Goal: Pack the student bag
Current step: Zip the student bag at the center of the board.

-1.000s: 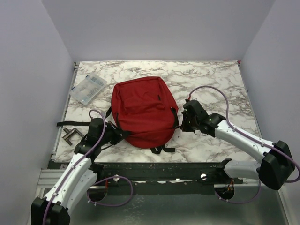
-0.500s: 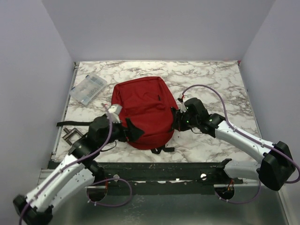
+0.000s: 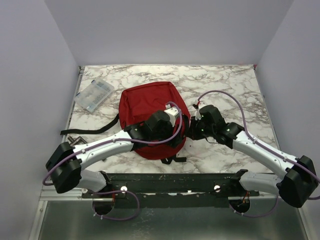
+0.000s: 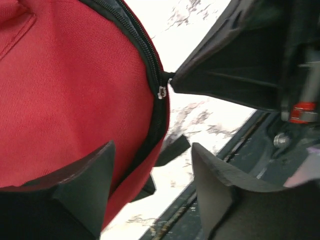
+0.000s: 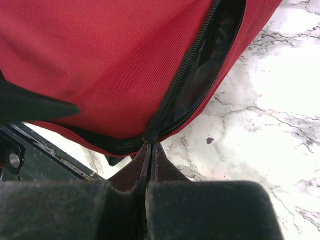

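The student bag (image 3: pixel 145 107) is a dark red backpack lying flat mid-table. Its curved zipper (image 5: pixel 185 70) gapes partly along the right side, showing a dark inside. My right gripper (image 3: pixel 192 131) is at the bag's near right edge. In the right wrist view it (image 5: pixel 150 146) is shut on the black zipper pull (image 5: pixel 150 137) at the end of the zipper. My left arm reaches across the bag, and its gripper (image 3: pixel 172 134) hangs open over the same near right edge. Nothing lies between the left fingers (image 4: pixel 95 175); red fabric (image 4: pixel 65 90) and the metal slider (image 4: pixel 161 92) show beyond them.
A clear plastic case (image 3: pixel 94 95) lies at the far left of the marble table (image 3: pixel 225 85). A black bag strap (image 3: pixel 85 131) trails left, and a small metal clamp (image 3: pixel 75 141) sits near the left edge. A black rail (image 3: pixel 170 181) runs along the near edge.
My left gripper has opened and swung from the table's left side rightward over the bag to its near right edge. The right gripper has stayed shut and barely shifted.
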Motion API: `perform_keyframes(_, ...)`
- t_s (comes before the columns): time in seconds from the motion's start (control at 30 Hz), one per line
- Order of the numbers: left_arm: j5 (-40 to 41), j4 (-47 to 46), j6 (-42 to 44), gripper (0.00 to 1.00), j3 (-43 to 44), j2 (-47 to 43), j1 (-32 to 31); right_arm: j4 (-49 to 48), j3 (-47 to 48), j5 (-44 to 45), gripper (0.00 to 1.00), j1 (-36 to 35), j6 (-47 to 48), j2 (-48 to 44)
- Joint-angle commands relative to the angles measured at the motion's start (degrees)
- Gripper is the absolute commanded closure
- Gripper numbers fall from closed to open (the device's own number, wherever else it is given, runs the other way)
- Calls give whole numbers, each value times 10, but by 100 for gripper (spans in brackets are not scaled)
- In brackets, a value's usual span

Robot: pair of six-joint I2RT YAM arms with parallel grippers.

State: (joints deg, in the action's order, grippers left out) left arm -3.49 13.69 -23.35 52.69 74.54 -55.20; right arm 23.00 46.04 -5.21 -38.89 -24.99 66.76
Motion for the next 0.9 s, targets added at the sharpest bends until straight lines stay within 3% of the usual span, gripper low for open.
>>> perform_keyframes(0.0, -9, -20, 23, 46, 32, 54, -4, 6, -10, 15, 100, 1, -8, -25)
perform_keyframes(0.37, -49, -17, 1, 52, 18, 91, -8, 8, -1, 34, 100, 1, -5, -23)
perform_keyframes(0.47, -49, -17, -1, 61, 4, 89, -10, 7, -1, 39, 100, 1, -6, -24)
perform_keyframes(0.6, -54, 3, 7, 97, -1, 89, -12, 21, 2, 119, 100, 1, -30, -12)
perform_keyframes(0.87, -55, 11, 29, 100, -51, 41, -17, 34, 49, 273, 100, 24, -61, 51)
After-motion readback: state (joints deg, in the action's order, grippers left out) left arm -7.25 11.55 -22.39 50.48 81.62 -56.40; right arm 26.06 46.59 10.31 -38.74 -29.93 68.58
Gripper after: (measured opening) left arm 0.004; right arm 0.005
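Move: Just below the open left fingers, about 5 cm down and 1 cm back and right, lies the bag's zip edge. The zip slider is some 4 cm ahead, 6 cm right and 4 cm below the left hand; the black strap end is about 7 cm back, 2 cm right and 12 cm below. The right hand already holds the slider's pull cord; the still-open mouth lies about 5 cm ahead of it, 1 cm left and 1 cm below. Sinking about 5 cm, the left hand brings its open fingers down to the bag's zip edge behind the slider and shuts them to pinch it, then eases back a centimetre. The right hand keeps hold of the pull cord, almost still until that grip closes, then draws it right and forward some 4 cm, dipping slightly and turning about 15 degrees clockwise. ##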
